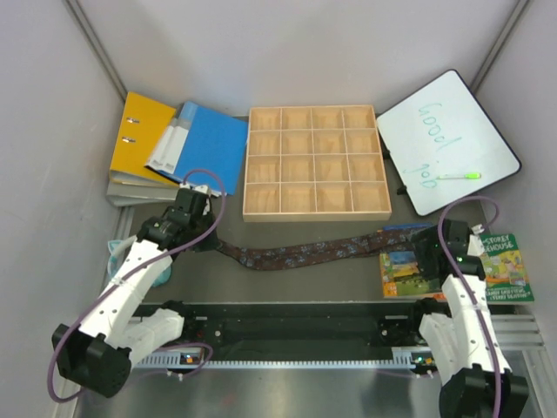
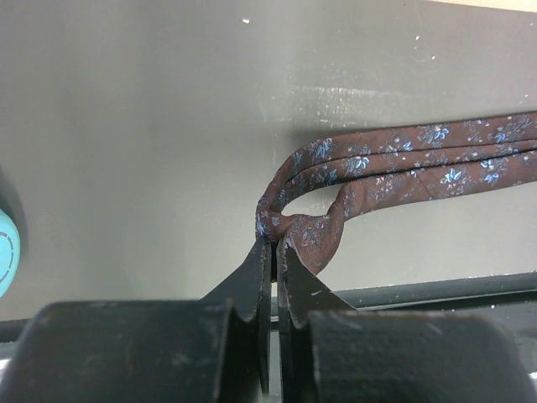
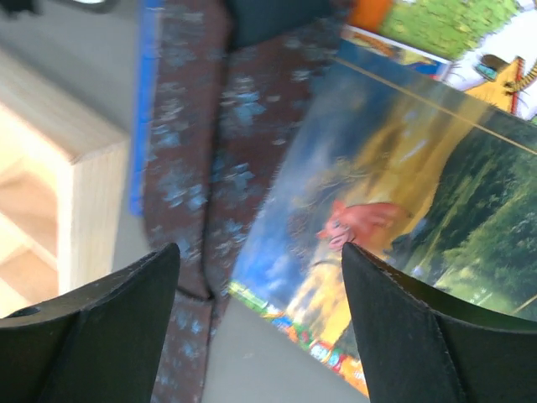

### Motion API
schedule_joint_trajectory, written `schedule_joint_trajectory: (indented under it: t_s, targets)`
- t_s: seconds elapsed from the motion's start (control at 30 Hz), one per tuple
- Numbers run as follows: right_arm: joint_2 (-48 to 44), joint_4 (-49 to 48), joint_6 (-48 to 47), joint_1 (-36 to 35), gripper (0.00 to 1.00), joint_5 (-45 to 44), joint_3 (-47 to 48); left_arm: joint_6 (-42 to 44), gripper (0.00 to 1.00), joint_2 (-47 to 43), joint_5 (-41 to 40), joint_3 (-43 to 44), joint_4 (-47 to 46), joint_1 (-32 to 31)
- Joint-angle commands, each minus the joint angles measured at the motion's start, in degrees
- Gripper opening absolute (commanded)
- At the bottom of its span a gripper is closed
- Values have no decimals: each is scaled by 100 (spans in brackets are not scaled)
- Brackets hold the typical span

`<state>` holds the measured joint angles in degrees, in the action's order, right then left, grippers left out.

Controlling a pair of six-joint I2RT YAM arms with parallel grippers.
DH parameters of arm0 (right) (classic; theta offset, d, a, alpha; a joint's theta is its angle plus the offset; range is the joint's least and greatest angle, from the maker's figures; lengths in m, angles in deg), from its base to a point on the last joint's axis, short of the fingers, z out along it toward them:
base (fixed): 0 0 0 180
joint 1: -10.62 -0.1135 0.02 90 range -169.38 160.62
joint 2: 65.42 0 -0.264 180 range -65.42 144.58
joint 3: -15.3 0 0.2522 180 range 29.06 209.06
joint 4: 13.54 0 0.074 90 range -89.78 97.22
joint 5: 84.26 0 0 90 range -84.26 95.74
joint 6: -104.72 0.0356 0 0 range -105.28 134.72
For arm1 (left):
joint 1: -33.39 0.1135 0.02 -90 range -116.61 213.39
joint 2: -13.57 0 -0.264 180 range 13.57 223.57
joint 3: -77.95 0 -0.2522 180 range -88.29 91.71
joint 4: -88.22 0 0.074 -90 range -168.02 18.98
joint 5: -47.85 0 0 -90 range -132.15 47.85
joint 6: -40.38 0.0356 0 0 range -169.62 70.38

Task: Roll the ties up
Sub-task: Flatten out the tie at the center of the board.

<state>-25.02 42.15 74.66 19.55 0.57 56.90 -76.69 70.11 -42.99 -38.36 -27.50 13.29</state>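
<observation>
A dark brown tie (image 1: 305, 254) with small blue flowers lies stretched across the table in front of the wooden tray, from the left arm to the picture book. My left gripper (image 1: 207, 237) is shut on its folded left end. In the left wrist view the fabric (image 2: 394, 164) loops back on itself and is pinched at the fingertips of the left gripper (image 2: 274, 245). My right gripper (image 1: 428, 248) hovers open over the tie's wide right end (image 3: 201, 151). The right gripper (image 3: 260, 252) holds nothing, with the book's corner and bare table between its fingers.
A wooden compartment tray (image 1: 316, 163) stands at the back centre. A whiteboard (image 1: 448, 139) with a green marker (image 1: 459, 175) lies at the back right. Yellow binder (image 1: 139, 139) and blue folder (image 1: 204, 144) lie at the back left. A picture book (image 1: 500, 270) lies under the right arm. A teal object (image 1: 115, 252) sits at the left edge.
</observation>
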Motion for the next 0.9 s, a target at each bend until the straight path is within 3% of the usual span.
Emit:
schedule_joint_trajectory:
  t_s: [0.0,0.33,0.87]
  targets:
    - [335,-553,466,65,76,-274,-392,35,3,-248,58,-45,-332,41]
    - [1136,-1714,369,74,64,-248,-797,18,4,-345,49,-71,-324,41]
    - [1655,-2936,-123,74,30,68,-1201,9,4,-274,49,-80,-333,41]
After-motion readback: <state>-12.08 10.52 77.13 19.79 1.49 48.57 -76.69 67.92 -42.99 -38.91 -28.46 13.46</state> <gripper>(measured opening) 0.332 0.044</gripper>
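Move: The tie's right end section lies across the books, about 4 cm ahead of the right hand, neither left nor right of it, and some 3 cm below. The animal book is under the hand, about 5 cm down and 2 cm to the left; the compartment box's middle is some 21 cm ahead and 23 cm left, the whiteboard's about 25 cm ahead and 6 cm right. The left hand already holds the tie's other end; from it the right end section lies about 45 cm right, 2 cm forward and 9 cm down. Dip the right gripper a little, then sweep it forward about 6.5 cm along the books to the tie's right end section, easing off as you go. Narrow the wide-open fingers to about a third on either side of the tie while tipping their points forward some 10 degrees. Keep the left fingers shut on the tie's left end, staying in place. ##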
